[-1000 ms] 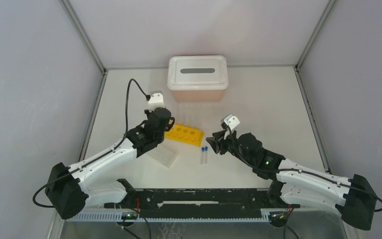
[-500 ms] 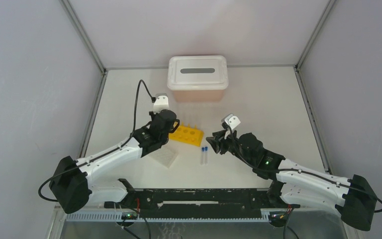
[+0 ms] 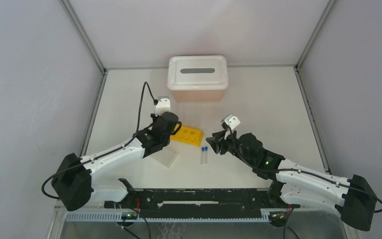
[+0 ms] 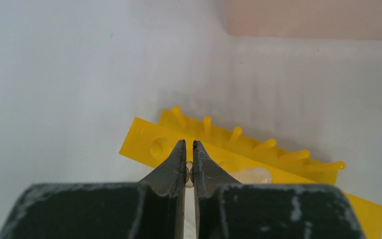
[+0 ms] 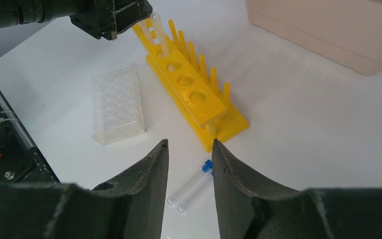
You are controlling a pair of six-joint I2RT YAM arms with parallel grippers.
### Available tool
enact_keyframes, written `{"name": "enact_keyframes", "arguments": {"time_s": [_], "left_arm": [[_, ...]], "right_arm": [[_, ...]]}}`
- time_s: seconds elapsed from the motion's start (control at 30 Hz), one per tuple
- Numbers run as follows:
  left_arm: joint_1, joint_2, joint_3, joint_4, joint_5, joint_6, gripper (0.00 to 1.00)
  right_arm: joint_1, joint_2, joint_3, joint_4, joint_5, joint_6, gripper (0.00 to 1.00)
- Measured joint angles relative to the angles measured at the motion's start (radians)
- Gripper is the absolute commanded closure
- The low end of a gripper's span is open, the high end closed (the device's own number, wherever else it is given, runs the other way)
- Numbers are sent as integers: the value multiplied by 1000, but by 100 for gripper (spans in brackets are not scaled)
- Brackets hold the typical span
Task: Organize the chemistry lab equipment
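The yellow tube rack [image 3: 190, 135] stands mid-table, its holes facing up [image 5: 189, 84]. My left gripper [image 4: 189, 143] hovers over the rack's left end, shut on a thin clear tube [image 5: 158, 34]. The tube slants down, and its lower end reaches the second hole from that end. Left of the rack lies the clear well plate [image 3: 163, 158], also visible in the right wrist view [image 5: 117, 104]. Two blue-capped vials [image 5: 195, 183] lie side by side on the table, just below my right gripper [image 5: 189, 144]. That gripper is open, with nothing between its fingers.
The pink box with a white slotted lid [image 3: 197, 73] stands against the back wall, behind the rack. The black rail holding the arm bases [image 3: 199, 203] runs along the near edge. Grey walls close in the table on the left, right and back.
My left arm has lowered the tube a little over the rack's left end. The right arm and the vials have not moved.
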Motion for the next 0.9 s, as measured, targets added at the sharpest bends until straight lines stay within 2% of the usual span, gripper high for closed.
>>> {"name": "enact_keyframes", "arguments": {"time_s": [0.33,0.57,0.67,0.9], "left_arm": [[-2,16,0,2,-10,-3,57],[-3,16,0,3,-18,-4,45],[-4,0,0,-10,-26,-4,43],[-7,-125,57,-87,-48,7,38]], "right_arm": [[-3,13,0,4,-1,2,55],[-5,18,-1,6,-4,3,55],[-9,18,-1,1,-3,3,55],[6,48,45,-80,56,26,53]]}}
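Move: The yellow rack, with the left hand's test tube already standing in its second hole from the left, has its middle about 5 cm right of that hand, 1 cm back and 9 cm below. Another clear tube stands in the next hole, some 3 cm right, 1 cm back and 5 cm below; the well plate lies about 11 cm back, 3 cm left and 12 cm below. From the right hand, the rack's middle is roughly 5 cm ahead, 12 cm left and 12 cm below. The clear test tube standing in the rack is let go by the left hand: its nearly shut fingers spread to a bit over half open while the hand stays almost in place above the second hole. Then the hand lifts off the tube, speeding straight up about 5 cm with a slight drift left, fingertips tipping up some 5 degrees. ##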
